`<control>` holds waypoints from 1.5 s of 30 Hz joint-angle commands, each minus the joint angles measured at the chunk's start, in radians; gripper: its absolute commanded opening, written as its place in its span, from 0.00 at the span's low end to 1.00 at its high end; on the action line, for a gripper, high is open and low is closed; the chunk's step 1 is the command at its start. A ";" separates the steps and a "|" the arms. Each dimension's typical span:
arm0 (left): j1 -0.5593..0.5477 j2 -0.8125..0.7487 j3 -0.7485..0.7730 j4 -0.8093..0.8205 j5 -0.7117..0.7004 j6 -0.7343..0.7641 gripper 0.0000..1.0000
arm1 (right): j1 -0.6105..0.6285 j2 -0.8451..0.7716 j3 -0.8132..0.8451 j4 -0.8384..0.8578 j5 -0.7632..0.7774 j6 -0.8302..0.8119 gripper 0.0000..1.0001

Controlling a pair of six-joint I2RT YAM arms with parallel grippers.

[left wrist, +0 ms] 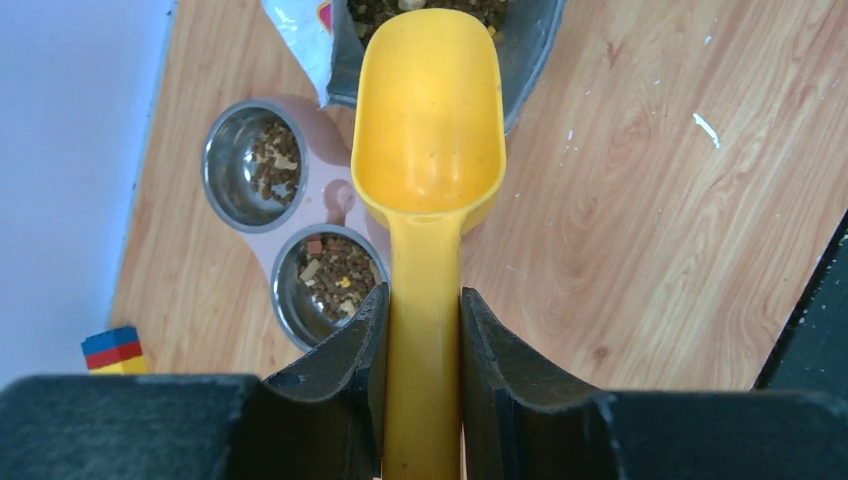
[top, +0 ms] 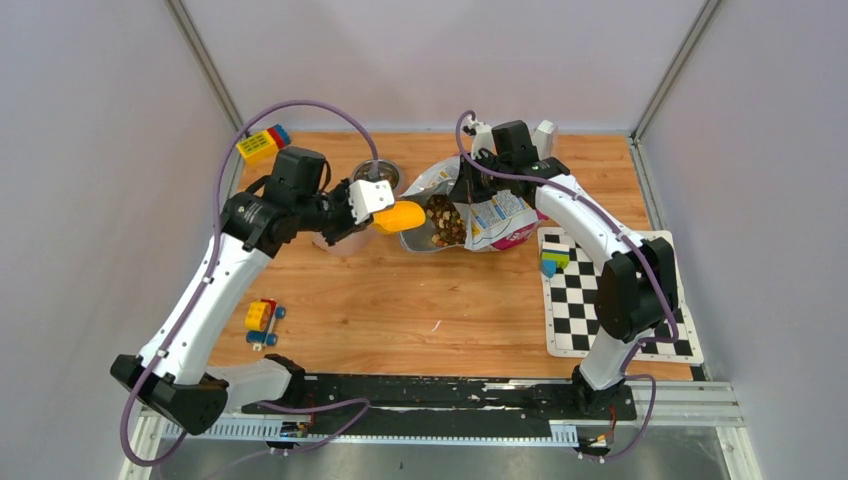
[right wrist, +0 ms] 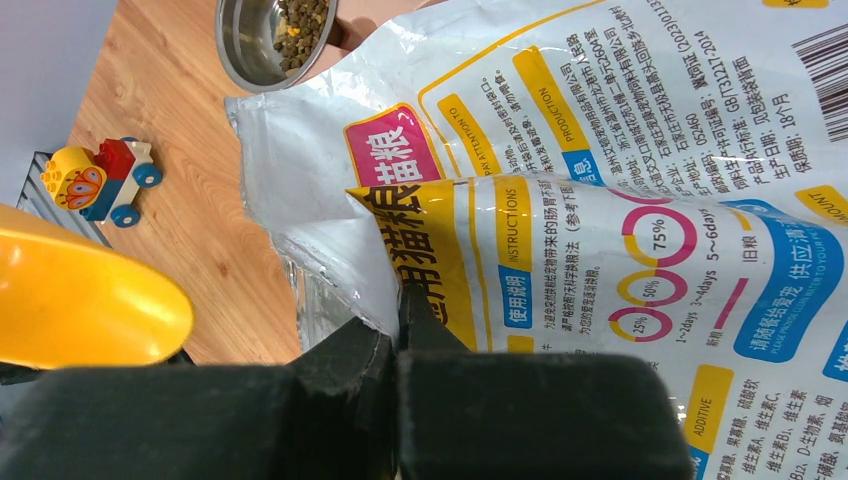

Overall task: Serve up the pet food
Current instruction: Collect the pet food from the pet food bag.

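Observation:
The pet food is brown kibble showing in the open mouth of a yellow-and-white bag that lies at the back middle of the table. More kibble lies in both steel cups of the pink double bowl. My left gripper is shut on the handle of a yellow scoop. The scoop is empty, and its tip is at the bag's mouth. My right gripper is shut on the bag's upper edge and holds the mouth open.
A toy car stands on the table at the front left. A stack of coloured blocks sits at the back left corner. A checkerboard mat with a green and blue block lies to the right. Walls close in the sides.

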 commanded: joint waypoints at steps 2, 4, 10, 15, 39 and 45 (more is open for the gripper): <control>-0.062 0.063 0.053 0.006 -0.030 -0.053 0.00 | 0.004 -0.047 0.015 0.010 -0.028 0.002 0.00; -0.081 0.094 0.053 0.008 -0.066 -0.061 0.00 | 0.004 -0.047 0.017 0.010 -0.027 0.002 0.00; -0.131 0.175 0.071 0.015 -0.161 -0.085 0.00 | 0.004 -0.040 0.015 0.010 -0.026 0.000 0.00; -0.163 0.227 0.089 0.022 -0.193 -0.109 0.00 | 0.004 -0.037 0.016 0.010 -0.026 0.000 0.00; -0.174 0.356 -0.091 0.382 -0.236 -0.361 0.00 | 0.004 -0.039 0.013 0.010 -0.028 0.002 0.00; -0.173 0.413 -0.132 0.446 -0.199 -0.402 0.00 | 0.004 -0.042 0.013 0.010 -0.028 0.000 0.00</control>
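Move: The left hand holds the yellow scoop; the pet food in the bag's open mouth lies about 11 cm ahead of that hand, 17 to its right and some 22 below. About 26 cm below the same hand are the near steel bowl, roughly 12 cm ahead and 2 left, and the far bowl, 20 ahead and 6 right. From the right hand, pinching the bag's upper edge, the food is about 5 cm left, 3 back and 14 below. The left hand, still gripping the scoop's handle, sinks about 13 cm while going some 7 cm right and 6 cm forward, taking the scoop down into the bag's mouth towards the food; the sinking nearly halts midway, then resumes as the hand reaches forward. The wrist tips the scoop more steeply down and swings it counter-clockwise, each by some 13 degrees, while the right hand stays put and keeps the folded bag edge pinched. ##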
